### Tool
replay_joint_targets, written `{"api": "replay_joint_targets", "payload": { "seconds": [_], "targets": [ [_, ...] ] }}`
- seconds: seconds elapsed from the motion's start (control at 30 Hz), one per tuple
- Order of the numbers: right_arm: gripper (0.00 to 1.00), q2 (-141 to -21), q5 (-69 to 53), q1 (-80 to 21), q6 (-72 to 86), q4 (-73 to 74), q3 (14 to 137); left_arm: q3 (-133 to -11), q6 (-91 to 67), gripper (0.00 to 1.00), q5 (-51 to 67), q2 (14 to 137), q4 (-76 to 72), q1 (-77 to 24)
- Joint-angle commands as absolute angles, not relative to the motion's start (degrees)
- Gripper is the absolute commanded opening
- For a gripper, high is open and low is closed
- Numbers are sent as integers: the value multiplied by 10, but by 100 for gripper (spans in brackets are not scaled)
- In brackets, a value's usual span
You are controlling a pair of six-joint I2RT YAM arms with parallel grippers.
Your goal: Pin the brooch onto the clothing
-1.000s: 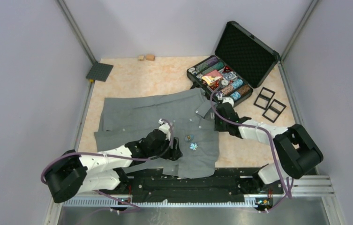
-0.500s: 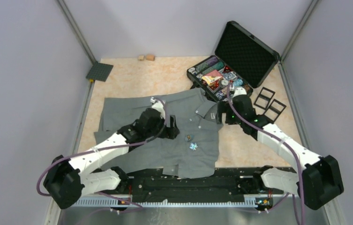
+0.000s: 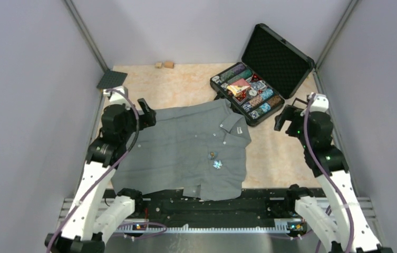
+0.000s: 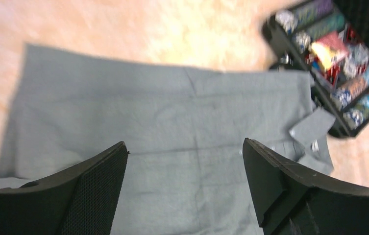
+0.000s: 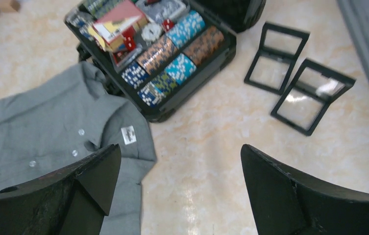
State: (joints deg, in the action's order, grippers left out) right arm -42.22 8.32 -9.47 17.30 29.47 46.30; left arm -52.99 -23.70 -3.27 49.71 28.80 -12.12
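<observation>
The clothing (image 3: 185, 150) is a grey shirt spread flat mid-table, collar and white label (image 5: 128, 134) toward the right. A sparkling brooch (image 3: 217, 164) lies on its front, with a smaller dark piece (image 3: 213, 155) just above it. My left gripper (image 3: 147, 112) hangs open, high over the shirt's far left edge; in the left wrist view the left gripper (image 4: 184, 143) has only grey cloth (image 4: 172, 122) far below it. My right gripper (image 3: 284, 118) is open and raised right of the collar; in the right wrist view the right gripper (image 5: 180, 147) has bare table under it.
An open black case of poker chips (image 3: 249, 95) stands behind the collar, its lid (image 3: 276, 59) upright. Two black square frames (image 5: 276, 58) (image 5: 312, 95) lie to its right. A dark baseplate (image 3: 112, 80) and two small wooden blocks (image 3: 163, 65) sit at the back.
Both arms have lifted off the shirt and swung outward, left arm to the left, right arm to the right. Both grippers have opened. The shirt lies as before.
</observation>
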Motion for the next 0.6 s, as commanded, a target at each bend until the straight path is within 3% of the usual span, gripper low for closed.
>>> {"api": "replay_joint_targets", "payload": {
  "seconds": [0.0, 0.3, 0.57],
  "targets": [
    [95, -333, 103, -92, 133, 232, 464, -552, -145, 91, -137, 417, 262, -119],
    [95, -210, 153, -93, 117, 98, 350, -453, -89, 94, -161, 282, 176, -119],
    [94, -219, 163, -93, 115, 111, 357, -448, -86, 94, -174, 274, 182, -119]
  ]
}}
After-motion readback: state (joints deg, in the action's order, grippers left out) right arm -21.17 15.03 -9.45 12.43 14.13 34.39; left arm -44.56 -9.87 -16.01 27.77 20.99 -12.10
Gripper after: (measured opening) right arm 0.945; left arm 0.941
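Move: The blue snowflake brooch on the shirt lies about 10 cm back, 27 cm right and 23 cm below the left hand, and about 7 cm back, 25 cm left and 21 cm below the right. From the right hand, the small brown brooch is 2 cm back and 27 cm left, the chip case 28 cm ahead and 19 cm left, and the black frames 18 cm ahead and 7 cm right, all some 20 cm below. Both open hands rise about 7 cm, outward and back from the brooches, tip up 25 degrees, then dip. ##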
